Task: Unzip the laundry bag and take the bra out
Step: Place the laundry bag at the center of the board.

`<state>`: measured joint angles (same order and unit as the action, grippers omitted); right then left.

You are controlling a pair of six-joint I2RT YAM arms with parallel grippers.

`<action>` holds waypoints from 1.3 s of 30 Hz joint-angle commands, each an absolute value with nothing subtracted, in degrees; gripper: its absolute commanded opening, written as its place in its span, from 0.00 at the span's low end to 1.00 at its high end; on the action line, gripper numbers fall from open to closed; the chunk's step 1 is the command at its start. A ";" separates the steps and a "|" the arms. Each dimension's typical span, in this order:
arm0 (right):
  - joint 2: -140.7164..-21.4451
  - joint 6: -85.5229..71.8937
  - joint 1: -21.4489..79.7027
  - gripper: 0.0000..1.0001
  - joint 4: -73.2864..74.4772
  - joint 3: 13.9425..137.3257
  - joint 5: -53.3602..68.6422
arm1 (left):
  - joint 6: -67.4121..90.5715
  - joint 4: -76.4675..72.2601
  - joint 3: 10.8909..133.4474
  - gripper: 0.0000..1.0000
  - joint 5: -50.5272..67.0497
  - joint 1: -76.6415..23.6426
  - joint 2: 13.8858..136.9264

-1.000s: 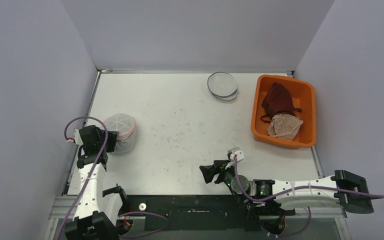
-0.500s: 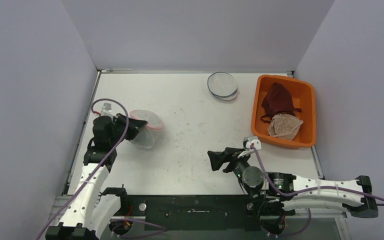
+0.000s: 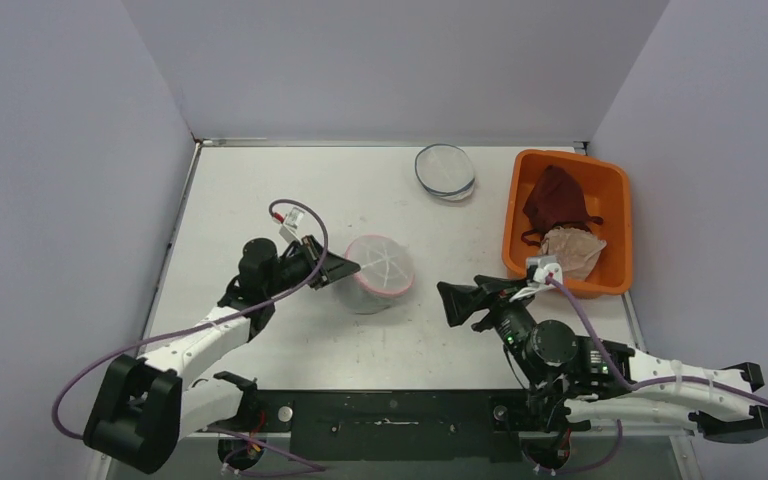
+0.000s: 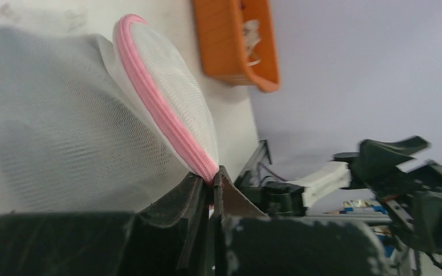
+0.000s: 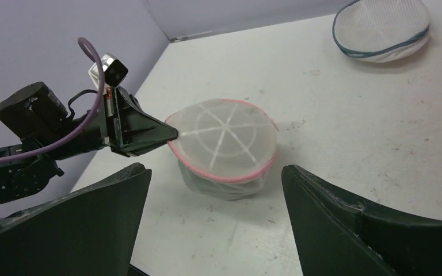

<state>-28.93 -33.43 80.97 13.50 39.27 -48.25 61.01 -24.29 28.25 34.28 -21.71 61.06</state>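
The laundry bag point(image 3: 380, 270) is a round white mesh pouch with a pink zipper rim, resting near the table's middle. My left gripper point(image 3: 352, 268) is shut on the bag's left rim. In the left wrist view both fingertips pinch the pink zipper point(image 4: 172, 121) where the left gripper point(image 4: 212, 179) meets it. My right gripper point(image 3: 448, 305) stands open just right of the bag, not touching it. In the right wrist view the bag point(image 5: 224, 132) lies ahead between the wide-spread fingers of the right gripper point(image 5: 216, 169). The bra is in the orange bin.
A second mesh bag point(image 3: 445, 171) with a blue rim lies at the back. An orange bin point(image 3: 615, 190) at the right holds a dark red garment point(image 3: 552, 198) and a pale one point(image 3: 572, 250). Purple walls enclose the table.
The left gripper closed on the bag's rim and carried it from the table's left side toward the middle. The right gripper moved forward and right and opened wider.
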 commanded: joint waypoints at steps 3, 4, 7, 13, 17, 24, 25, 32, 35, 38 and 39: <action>-32.37 -34.34 80.47 0.87 10.61 31.30 -49.94 | 58.69 -43.68 19.43 0.00 30.66 -22.51 72.67; -33.11 -35.07 80.38 0.87 9.57 30.11 -49.58 | 59.81 -45.19 17.97 0.00 29.37 -22.37 73.33; -36.63 -38.86 78.77 0.84 8.39 28.67 -46.91 | 59.61 -43.08 17.12 0.00 26.64 -22.50 71.36; -45.05 -45.77 51.25 0.82 -3.44 26.44 -10.74 | 58.87 -38.08 17.95 0.00 22.94 -23.39 65.38; -55.52 -48.43 31.18 0.84 -22.32 22.60 16.60 | 55.48 -27.17 20.15 0.00 19.92 -23.38 61.95; -81.13 -54.68 24.05 0.82 -45.98 26.86 30.00 | 58.30 -32.66 14.70 0.00 20.44 -23.51 61.42; -84.72 -55.14 24.29 0.82 -47.40 28.29 30.64 | 58.32 -32.46 14.56 0.00 20.76 -23.63 62.05; -95.49 -53.86 26.74 0.79 -47.05 35.94 31.71 | 58.62 -31.16 13.17 0.00 20.45 -23.93 62.83; -99.01 -54.04 27.50 0.70 -45.42 38.30 31.84 | 59.09 -29.89 12.69 0.00 19.82 -23.98 62.16; -99.41 -51.97 29.20 0.55 -40.85 39.94 30.38 | 59.66 -26.48 12.54 0.00 18.02 -23.97 60.66; -99.10 -51.76 29.32 0.48 -40.21 39.87 29.97 | 59.68 -26.28 12.27 0.00 17.68 -23.96 60.08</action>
<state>-99.55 -54.26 27.88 -41.23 37.89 30.28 59.53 -28.95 12.97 20.38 -23.70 62.26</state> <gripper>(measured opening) 0.571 0.028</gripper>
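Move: The left hand still pinches the pink-rimmed laundry bag's edge; its middle lies about 4 cm right and 6 cm below, and the board's centre about 8 cm ahead, 7 cm right and 21 cm below. From the open right hand, the bag's middle is some 13 cm ahead, 14 cm left and 14 cm below. Some 27 cm below the right hand, the blue-rimmed bag lies 40 cm ahead, 3 cm right; the orange bin is 26 cm ahead, 32 cm right, 25 cm below. Left lowers the held laundry bag 11 cm; right dips 20 cm, reaching forward-left to its far-right rim, fingers part-closing. ##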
